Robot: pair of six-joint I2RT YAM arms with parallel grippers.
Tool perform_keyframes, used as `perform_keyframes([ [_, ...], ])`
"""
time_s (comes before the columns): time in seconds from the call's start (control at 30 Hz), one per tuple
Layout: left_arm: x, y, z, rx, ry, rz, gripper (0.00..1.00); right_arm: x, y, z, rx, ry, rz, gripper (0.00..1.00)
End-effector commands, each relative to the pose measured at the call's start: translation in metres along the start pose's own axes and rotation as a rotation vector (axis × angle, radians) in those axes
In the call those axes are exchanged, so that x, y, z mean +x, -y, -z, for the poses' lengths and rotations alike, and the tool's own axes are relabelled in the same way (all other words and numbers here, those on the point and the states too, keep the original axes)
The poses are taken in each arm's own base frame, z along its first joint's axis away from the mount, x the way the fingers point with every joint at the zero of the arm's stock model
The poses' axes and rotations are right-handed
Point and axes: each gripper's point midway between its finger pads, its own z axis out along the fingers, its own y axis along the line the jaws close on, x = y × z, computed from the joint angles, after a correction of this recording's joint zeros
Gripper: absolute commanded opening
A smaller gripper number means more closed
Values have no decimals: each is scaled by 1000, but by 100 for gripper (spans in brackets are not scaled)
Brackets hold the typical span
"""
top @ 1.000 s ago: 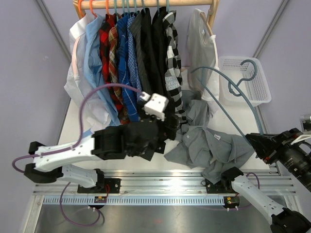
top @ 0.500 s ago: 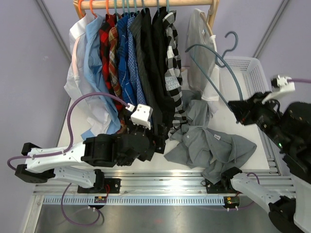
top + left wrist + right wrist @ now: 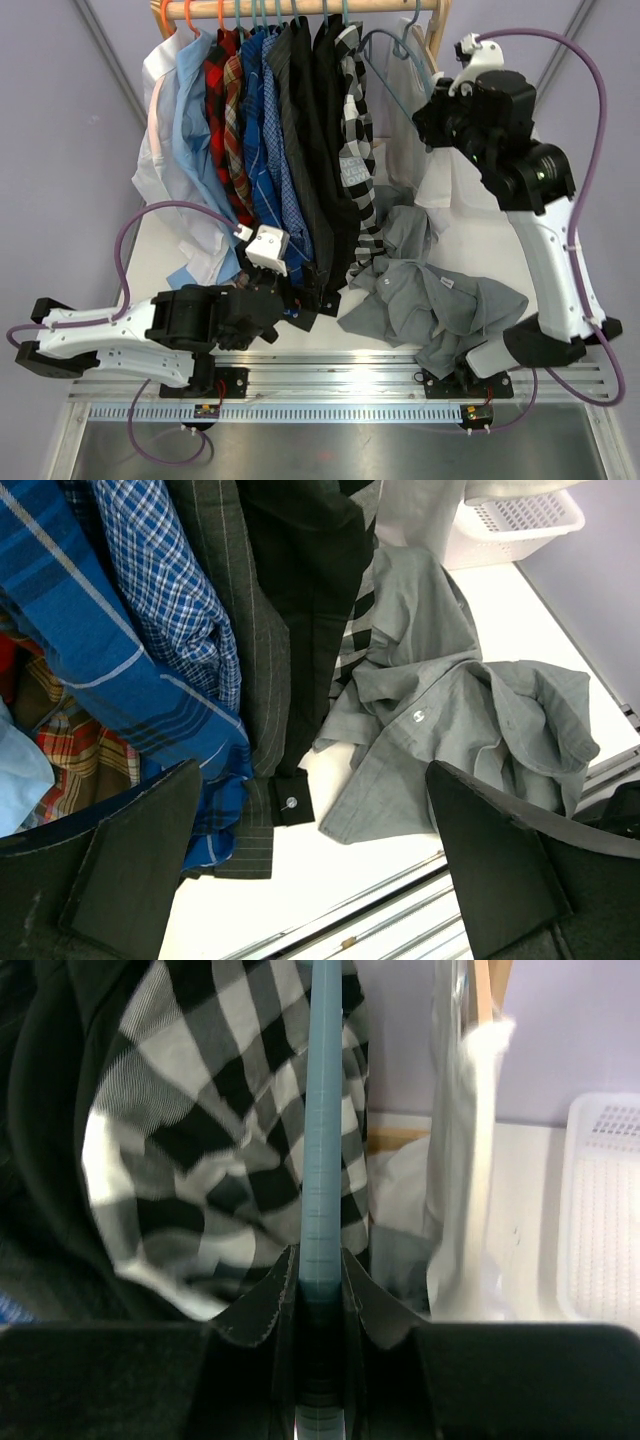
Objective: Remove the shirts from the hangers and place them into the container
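A row of shirts (image 3: 270, 120) hangs on hangers from a wooden rail (image 3: 300, 5), ending in a black-and-white check one (image 3: 355, 110) (image 3: 220, 1110). A plain grey shirt (image 3: 440, 300) (image 3: 450, 730) lies crumpled on the table. My right gripper (image 3: 425, 108) (image 3: 320, 1260) is raised beside the check shirt, shut on a bare grey-blue hanger (image 3: 405, 55) (image 3: 322, 1110). My left gripper (image 3: 300, 300) (image 3: 312, 770) hovers open and empty over the table's front, by the shirt hems. The white container (image 3: 510, 520) (image 3: 605, 1210) stands at the back right, hidden by the right arm in the top view.
A pale garment in clear plastic (image 3: 400, 130) (image 3: 465, 1160) hangs at the rail's right end. The rack's wooden upright (image 3: 437, 30) stands just behind my right gripper. Metal rails (image 3: 330, 375) run along the table's near edge.
My right arm has swung up from the table's right side to the rail, carrying the bare hanger. My left arm has drawn back toward the near left, still open.
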Motion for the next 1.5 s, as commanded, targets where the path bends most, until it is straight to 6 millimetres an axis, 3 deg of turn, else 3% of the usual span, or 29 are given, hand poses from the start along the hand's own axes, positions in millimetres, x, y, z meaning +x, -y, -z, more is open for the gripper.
perform_keyframes([
  [0.0, -11, -3, 3, -4, 51, 88, 99, -47, 3, -11, 42, 140, 27, 0],
  [0.1, -9, -7, 5, 1, 54, 100, 99, -60, 1, -26, 56, 166, 43, 0],
  [0.13, -8, -8, 5, -1, 55, 104, 99, -70, 1, -23, 62, 190, 40, 0],
  [0.17, -8, -9, 6, 0, 53, 106, 99, -65, 1, -36, 70, 168, 43, 0],
  [0.23, -9, -11, 7, 2, 55, 116, 99, -64, 2, -41, 85, 160, 42, 0],
  [0.33, -9, -15, 9, 1, 57, 122, 99, -39, 10, -58, 133, 82, 35, 0],
  [0.4, -8, -15, 9, 1, 56, 124, 99, -26, 14, -57, 150, 42, 19, 0],
  [0.43, -9, -16, 10, 0, 58, 128, 99, -4, 16, -66, 160, -12, 13, 0],
  [0.5, -8, -15, 9, 1, 57, 127, 99, 0, 17, -52, 155, -7, -11, 0],
  [0.53, -9, -14, 9, 3, 56, 128, 99, 17, 19, -56, 164, -42, -21, 0],
  [0.57, -8, -13, 9, 4, 55, 125, 99, 15, 19, -44, 161, -28, -29, 0],
  [0.63, -8, -11, 8, 4, 56, 120, 99, 31, 23, -41, 174, -62, -32, 0],
  [0.73, -10, -8, 7, 4, 61, 114, 99, 37, 32, -33, 202, -65, -15, 0],
  [0.77, -10, -7, 6, 2, 59, 109, 99, 37, 33, -30, 206, -64, -9, 9],
  [0.8, -11, -6, 6, 7, 60, 111, 99, 37, 34, -28, 209, -68, -10, 49],
  [0.87, -12, -4, 6, 6, 59, 107, 99, 33, 35, -16, 203, -51, -16, 96],
  [0.93, -11, -4, 5, 3, 57, 103, 99, 29, 32, -6, 178, -27, -24, 99],
  [1.0, -10, -6, 5, -5, 58, 98, 99, 15, 26, 25, 124, 37, -43, 100],
  [1.03, -10, -7, 5, -7, 58, 98, 99, 10, 25, 49, 98, 75, -57, 99],
  [1.1, -10, -9, 6, -11, 57, 99, 99, 13, 21, 73, 47, 91, -91, 100],
  [1.13, -10, -9, 5, -13, 59, 102, 99, 23, 22, 91, 24, 96, -102, 99],
  [1.17, -10, -10, 5, -14, 60, 103, 99, 31, 22, 98, 12, 87, -112, 99],
  [1.2, -10, -10, 5, -16, 63, 102, 99, 56, 22, 95, 2, 22, -120, 99],
  [1.23, -9, -10, 5, -20, 63, 98, 99, 62, 24, 110, -14, 26, -130, 99],
  [1.27, -10, -11, 5, -23, 65, 97, 99, 74, 24, 111, -21, 2, -130, 99],
  [1.3, -10, -11, 5, -25, 67, 94, 99, 101, 24, 106, -29, -64, -125, 99],
  [1.33, -10, -11, 4, -25, 67, 92, 99, 107, 26, 114, -36, -62, -130, 99],
  [1.47, -9, -8, 2, -31, 65, 78, 99, 153, 35, 113, 4, -171, -176, 99],
])
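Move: The right hand grips an empty hanger by one end; the right end of the clothes rail it is taken to lies about 20 cm ahead, 4 cm to the left and 8 cm above. The light grey shirt hangs some 7 cm ahead, level sideways, 12 cm below; the checkered shirt is about 5 cm ahead, 11 cm left and 12 cm down. From the left hand that rail end is roughly 42 cm ahead, 12 cm right and 24 cm up. Forward about 6 cm with the empty hanger still pinched, towards the rail's right end, the right hand then sinks some 7 cm to set the hook over the rail. The fingers open wide and let go, and the hand backs away quickly about 20 cm, drifting right, clear of the hanging shirts, dipping at the very end. ##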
